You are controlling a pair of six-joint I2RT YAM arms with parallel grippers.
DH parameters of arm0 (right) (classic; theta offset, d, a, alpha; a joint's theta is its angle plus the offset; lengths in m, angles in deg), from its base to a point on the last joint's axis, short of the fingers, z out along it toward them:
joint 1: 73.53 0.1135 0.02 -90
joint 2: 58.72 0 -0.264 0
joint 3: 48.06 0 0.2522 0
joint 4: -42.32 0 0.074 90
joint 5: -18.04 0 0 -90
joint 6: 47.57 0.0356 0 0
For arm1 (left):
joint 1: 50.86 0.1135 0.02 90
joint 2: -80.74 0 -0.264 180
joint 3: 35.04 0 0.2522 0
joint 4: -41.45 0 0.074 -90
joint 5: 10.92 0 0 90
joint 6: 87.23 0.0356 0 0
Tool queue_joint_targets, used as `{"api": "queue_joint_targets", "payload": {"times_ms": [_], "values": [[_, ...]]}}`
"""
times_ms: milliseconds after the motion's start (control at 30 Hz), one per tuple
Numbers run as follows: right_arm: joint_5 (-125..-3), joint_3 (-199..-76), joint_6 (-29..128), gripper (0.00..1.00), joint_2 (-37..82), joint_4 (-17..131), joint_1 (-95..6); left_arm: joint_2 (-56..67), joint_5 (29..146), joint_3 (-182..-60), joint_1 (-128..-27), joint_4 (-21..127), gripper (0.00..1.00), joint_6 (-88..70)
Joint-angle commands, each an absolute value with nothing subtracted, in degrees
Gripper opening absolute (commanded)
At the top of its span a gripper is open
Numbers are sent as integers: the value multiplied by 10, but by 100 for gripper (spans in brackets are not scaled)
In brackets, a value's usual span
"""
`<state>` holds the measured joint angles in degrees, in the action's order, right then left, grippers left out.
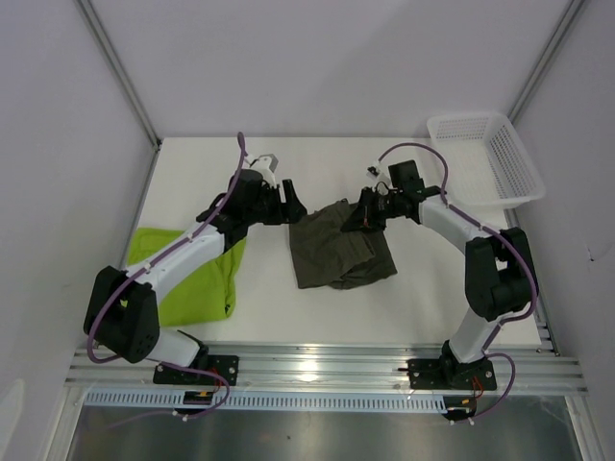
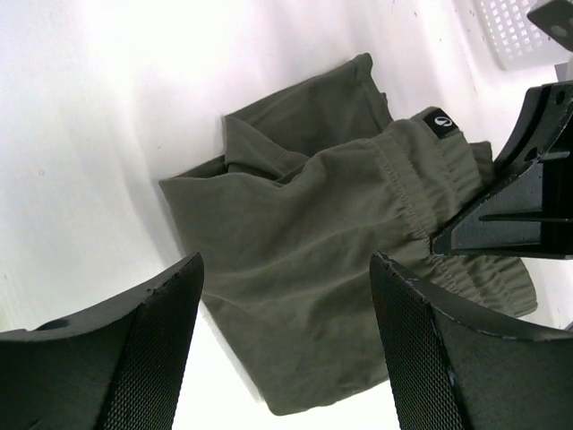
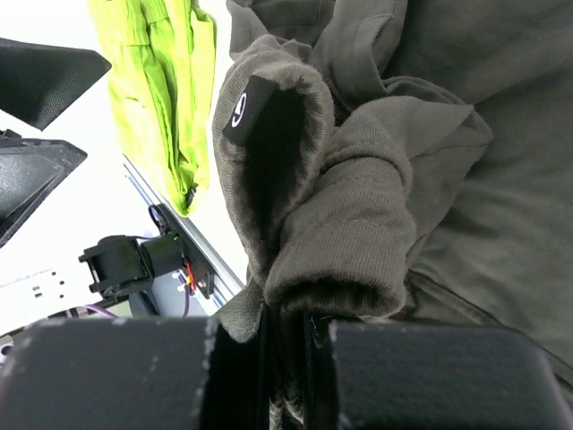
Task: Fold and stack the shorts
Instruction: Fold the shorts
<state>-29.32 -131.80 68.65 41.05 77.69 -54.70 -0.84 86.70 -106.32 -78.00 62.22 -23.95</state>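
Observation:
The dark olive-grey shorts (image 1: 338,252) lie crumpled mid-table. My right gripper (image 1: 369,213) is shut on their elastic waistband at the far right corner, and the right wrist view shows the band (image 3: 358,233) bunched between the jaws (image 3: 286,336). My left gripper (image 1: 294,209) hovers open at the shorts' far left edge. In its own view the olive cloth (image 2: 304,260) lies below the spread fingers (image 2: 152,349), with nothing between them. The lime green shorts (image 1: 197,274) lie folded at the near left, partly under the left arm.
A white mesh basket (image 1: 488,154) stands at the far right corner. The right gripper's black body (image 2: 528,206) sits close to the left gripper's right finger. An aluminium rail (image 1: 317,365) runs along the near table edge.

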Motion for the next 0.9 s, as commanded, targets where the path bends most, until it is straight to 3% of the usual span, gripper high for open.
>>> {"api": "queue_joint_targets", "payload": {"times_ms": [0,333,567,633,667,767,867], "values": [[-281,-1344,657,4,387,797,-557,8,856,-1093,-794,627,77,-220],[-404,-1347,604,10,459,802,-589,-13,848,-1096,-819,622,77,-209],[-495,-1377,587,19,523,806,-585,-27,846,-1096,-837,616,78,-200],[-535,-1400,580,32,540,818,-582,-33,844,-1099,-842,615,78,-197],[-548,-1404,578,49,541,820,-581,-35,843,-1101,-846,616,78,-196],[-606,-1428,570,71,532,840,-568,-37,841,-1104,-849,615,78,-192],[-654,-1440,574,82,498,860,-560,-51,844,-1117,-850,615,79,-185]]}}
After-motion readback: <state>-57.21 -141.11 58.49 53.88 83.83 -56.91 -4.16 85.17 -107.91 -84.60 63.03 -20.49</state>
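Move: The right hand holds the dark shorts' waistband raised; the place for it, the far right part of the shorts, is about 5 cm ahead, 6 cm to its right and some 11 cm below. The white basket stands roughly 20 cm ahead and 35 cm right of this hand. For the open left hand, the middle of the dark shorts lies about 13 cm right, 4 cm back and 15 cm below; the green shorts' middle, about 25 cm left and 12 cm back. Down, forward and right, the right hand swings the pinched waistband roughly 9 cm lower onto the far right part of the dark shorts, tipping its fingertips some 30 degrees farther down, then opens wide and lets go while still drifting forward and right. The left hand, staying open and empty, eases about 4 cm right, with a little back and down, towards the shorts. ##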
